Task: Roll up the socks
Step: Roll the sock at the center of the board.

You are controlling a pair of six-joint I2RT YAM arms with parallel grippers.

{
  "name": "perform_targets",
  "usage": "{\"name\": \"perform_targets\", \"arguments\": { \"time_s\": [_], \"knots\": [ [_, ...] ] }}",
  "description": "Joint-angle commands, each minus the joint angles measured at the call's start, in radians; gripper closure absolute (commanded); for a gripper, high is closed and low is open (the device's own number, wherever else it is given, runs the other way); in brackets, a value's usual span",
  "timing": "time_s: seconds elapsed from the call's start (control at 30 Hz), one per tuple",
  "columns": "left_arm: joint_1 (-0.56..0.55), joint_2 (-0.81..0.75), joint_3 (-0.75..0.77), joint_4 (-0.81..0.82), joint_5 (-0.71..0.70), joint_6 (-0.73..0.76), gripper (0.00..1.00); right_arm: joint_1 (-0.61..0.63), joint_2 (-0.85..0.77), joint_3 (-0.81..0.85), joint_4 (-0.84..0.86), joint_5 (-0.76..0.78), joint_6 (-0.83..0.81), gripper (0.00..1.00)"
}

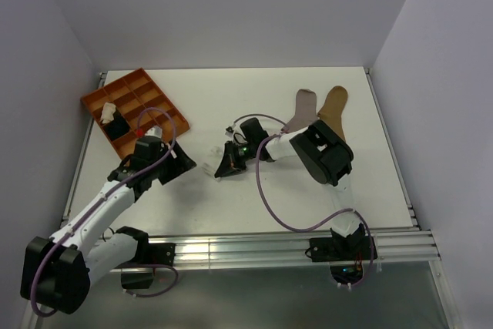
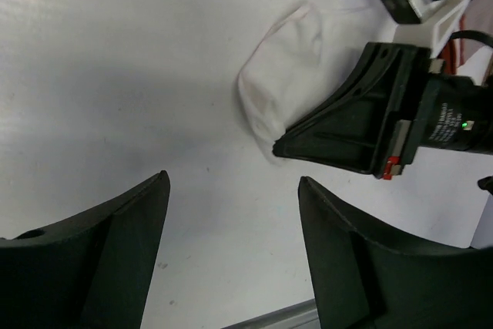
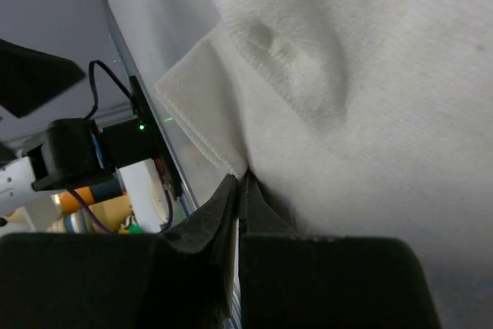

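Observation:
A bunched white sock [image 2: 281, 75] lies on the white table between the two arms. My right gripper [image 1: 223, 169] is shut on it, fingertips [image 3: 240, 182] pinched together at the sock's hem [image 3: 204, 125]. The left wrist view shows that gripper [image 2: 277, 144] pointing into the sock's lower edge. My left gripper [image 2: 231, 186] stands open over bare table a short way left of the sock, with nothing between its fingers [image 1: 185, 166]. A greyish sock [image 1: 303, 109] and a tan sock [image 1: 333, 107] lie flat side by side at the back right.
An orange compartment tray [image 1: 176, 115] sits at the back left, just behind my left wrist. It holds a cream sock [image 1: 106, 112] and a black sock [image 1: 117, 127]. Purple cables loop over both arms. A metal rail [image 1: 254, 248] runs along the near edge.

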Motion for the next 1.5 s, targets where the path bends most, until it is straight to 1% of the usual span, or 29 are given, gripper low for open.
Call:
{"name": "perform_targets", "arguments": {
  "time_s": [0.0, 0.1, 0.17, 0.2, 0.27, 0.57, 0.7, 0.77, 0.9, 0.97, 1.07, 1.47],
  "knots": [
    [-0.02, 0.029, -0.042, 0.069, 0.017, -0.072, 0.28, -0.013, 0.034, -0.017, 0.016, 0.005, 0.043, 1.0],
    [-0.025, 0.072, -0.075, 0.096, 0.012, -0.086, 0.37, -0.013, 0.038, -0.006, -0.009, 0.011, 0.029, 1.0],
    [-0.028, 0.101, -0.09, 0.128, 0.016, -0.095, 0.41, -0.013, 0.038, -0.002, -0.015, 0.014, 0.026, 1.0],
    [-0.032, 0.132, -0.093, 0.138, 0.018, -0.098, 0.49, -0.013, 0.039, -0.002, -0.014, 0.012, 0.026, 1.0],
    [-0.037, 0.179, -0.095, 0.168, 0.018, -0.106, 0.56, -0.013, 0.041, 0.001, -0.02, 0.017, 0.022, 1.0],
    [-0.083, 0.333, -0.072, 0.27, -0.003, -0.123, 0.59, -0.013, 0.05, 0.009, -0.023, 0.017, 0.026, 1.0],
    [-0.088, 0.397, -0.065, 0.299, -0.005, -0.129, 0.66, -0.013, 0.053, 0.02, -0.03, 0.015, 0.023, 1.0],
    [-0.088, 0.411, -0.068, 0.322, -0.002, -0.132, 0.66, -0.013, 0.056, 0.021, -0.03, 0.012, 0.025, 1.0],
    [-0.088, 0.411, -0.082, 0.34, -0.01, -0.144, 0.66, -0.013, 0.057, 0.024, -0.029, 0.008, 0.026, 1.0],
    [-0.088, 0.39, -0.098, 0.386, -0.014, -0.149, 0.65, -0.013, 0.061, 0.025, -0.032, 0.006, 0.02, 1.0],
    [-0.088, 0.368, -0.113, 0.411, -0.022, -0.161, 0.65, -0.013, 0.061, 0.032, -0.046, 0.012, 0.013, 1.0],
    [-0.086, 0.379, -0.085, 0.465, -0.003, -0.166, 0.63, -0.013, 0.07, 0.044, -0.061, 0.012, 0.011, 1.0]
  ]
}}
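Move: The rolled-up part of the white sock lies about 6 cm to the right of my left hand, some 4 cm farther out and 9 cm lower. My right fingertips, pinching the sock's near edge, are about 7 cm to the right of my left hand, level with it fore and aft, and 9 cm lower. The compartment tray's middle stands about 25 cm ahead and 24 cm to its left. From my right hand, the sock's middle is 4 cm ahead, 1 cm left. I drop my left hand about 8 cm to just above the board, drawing back slightly at first, then slide it low, some 3 cm right and 3 cm forward, up to the white sock's left edge beside my right fingertips. Its fingers narrow from wide open to about a third, without shutting. My right hand stays put and keeps its pinch on the sock. ##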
